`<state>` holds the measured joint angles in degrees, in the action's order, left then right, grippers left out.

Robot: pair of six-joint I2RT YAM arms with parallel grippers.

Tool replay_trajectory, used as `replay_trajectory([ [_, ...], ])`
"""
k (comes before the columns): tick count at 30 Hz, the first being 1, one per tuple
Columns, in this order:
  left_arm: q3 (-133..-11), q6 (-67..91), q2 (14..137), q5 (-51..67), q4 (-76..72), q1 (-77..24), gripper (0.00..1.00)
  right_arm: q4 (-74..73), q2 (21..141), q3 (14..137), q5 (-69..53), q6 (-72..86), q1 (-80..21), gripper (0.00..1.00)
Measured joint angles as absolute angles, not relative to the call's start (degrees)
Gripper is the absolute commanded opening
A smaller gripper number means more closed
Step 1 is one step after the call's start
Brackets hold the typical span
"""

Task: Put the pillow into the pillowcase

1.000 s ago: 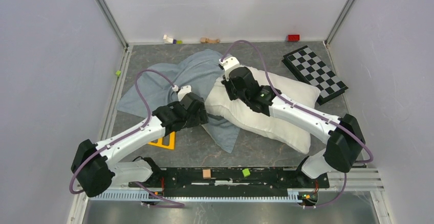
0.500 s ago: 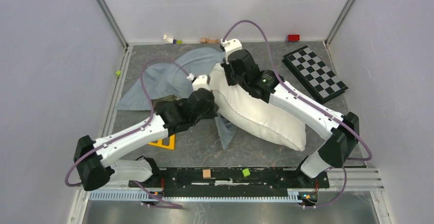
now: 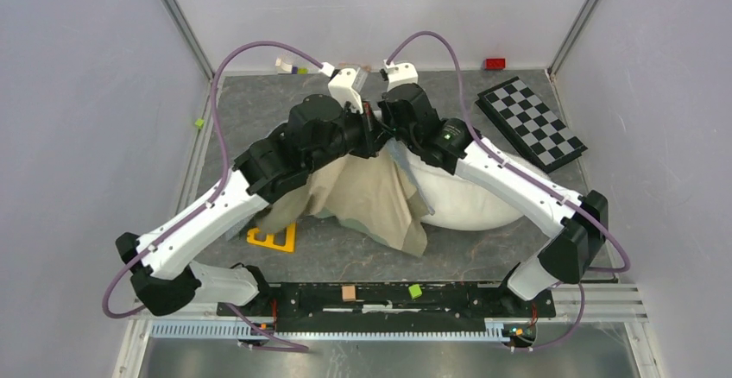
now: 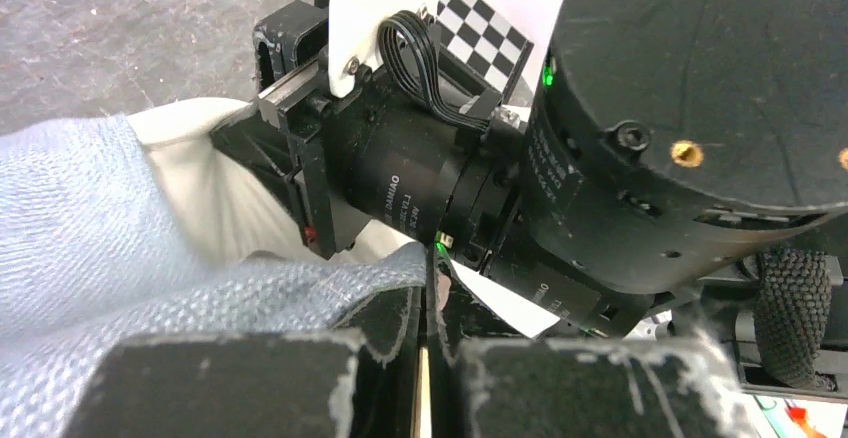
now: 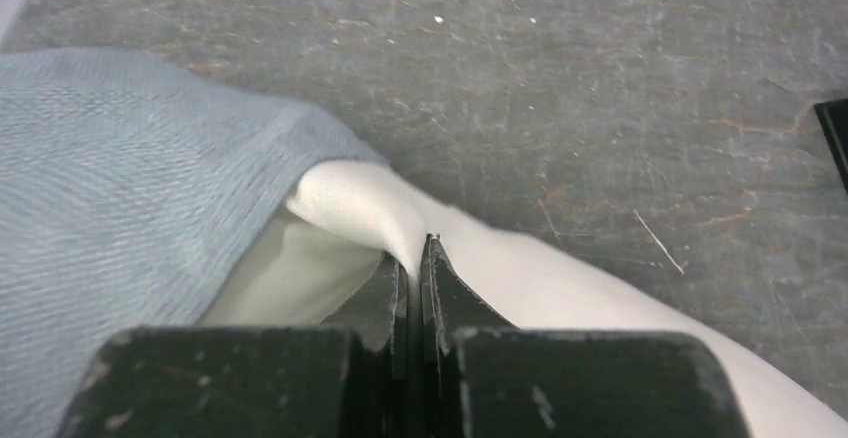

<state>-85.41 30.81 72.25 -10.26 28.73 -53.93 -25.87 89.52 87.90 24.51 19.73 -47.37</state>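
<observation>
The white pillow point(image 3: 470, 205) lies right of centre, and its back-left corner is lifted. My right gripper point(image 3: 388, 134) is shut on that corner, a fold of white fabric pinched between its fingertips point(image 5: 415, 250). My left gripper point(image 3: 369, 128) is raised right beside it, shut on the edge of the pillowcase point(image 3: 371, 197). The pillowcase hangs down from it with its beige side showing. In the left wrist view blue-grey pillowcase cloth point(image 4: 110, 228) runs into the shut left gripper point(image 4: 430, 283), with the pillow point(image 4: 215, 193) behind it. The pillowcase point(image 5: 120, 178) drapes over the pillow point(image 5: 570, 283) at the left of the right wrist view.
A black-and-white checkered board point(image 3: 529, 123) lies at the back right. A yellow stencil point(image 3: 274, 238) sits under the left arm. A red block point(image 3: 495, 63) and small blocks point(image 3: 289, 67) lie along the back wall, and a green cube point(image 3: 198, 122) by the left wall.
My left gripper shut on the pillowcase edge and rose towards the back centre, lifting the cloth so its beige side hangs. The right gripper kept hold of the pillow corner, shifting slightly back.
</observation>
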Motion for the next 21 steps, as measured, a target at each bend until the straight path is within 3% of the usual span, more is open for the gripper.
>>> replay_trajectory([
  [7, -89.52, 30.65, 76.66, -4.69, 30.52, -51.59, 0.02, -28.23, 88.31, 86.43, 26.41, 20.32, -45.98, 0.00],
  [11, -94.98, 31.42, 79.72, -0.27, 33.12, -48.05, 0.02, -33.71, 92.14, 94.50, 23.83, 18.02, -43.79, 0.02],
  [13, -97.80, 31.75, 81.82, 0.12, 34.15, -45.52, 0.03, -35.09, 96.01, 100.71, 18.48, 16.97, -41.04, 0.28],
  [15, -100.09, 32.80, 84.05, 0.12, 34.83, -42.94, 0.02, -34.76, 98.52, 103.83, 13.82, 15.97, -39.33, 0.69],
  [17, -100.75, 33.80, 85.43, 0.10, 35.86, -41.30, 0.02, -34.13, 99.11, 104.25, 11.09, 13.93, -38.46, 0.83],
  [21, -100.75, 37.56, 86.87, 1.83, 38.74, -38.81, 0.02, -33.54, 98.00, 104.31, 9.72, 10.35, -38.28, 0.98],
])
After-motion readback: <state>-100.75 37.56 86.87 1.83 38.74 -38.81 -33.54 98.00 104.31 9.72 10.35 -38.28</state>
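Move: The right hand pinches a pillow corner. The case rim held in the left fingers lies about 6 cm back from it, 3 cm to its left and 6 cm higher. The pillow's bulk is some 10 cm back, 15 cm right and 21 cm below that right hand; the hanging pillowcase is about 12 cm back, 4 cm left and 18 cm below. From the left hand, the pinched corner is roughly 6 cm ahead, 3 cm right and 6 cm lower. Forward together after a small sideways shift to the right: the left hand, still pinching the case rim, goes about 8 cm out and tips down some 15 degrees. The right hand carries the pillow corner about 5 cm forward, then opens its fingers wide to let go, rising a little and turning slightly counter-clockwise. ##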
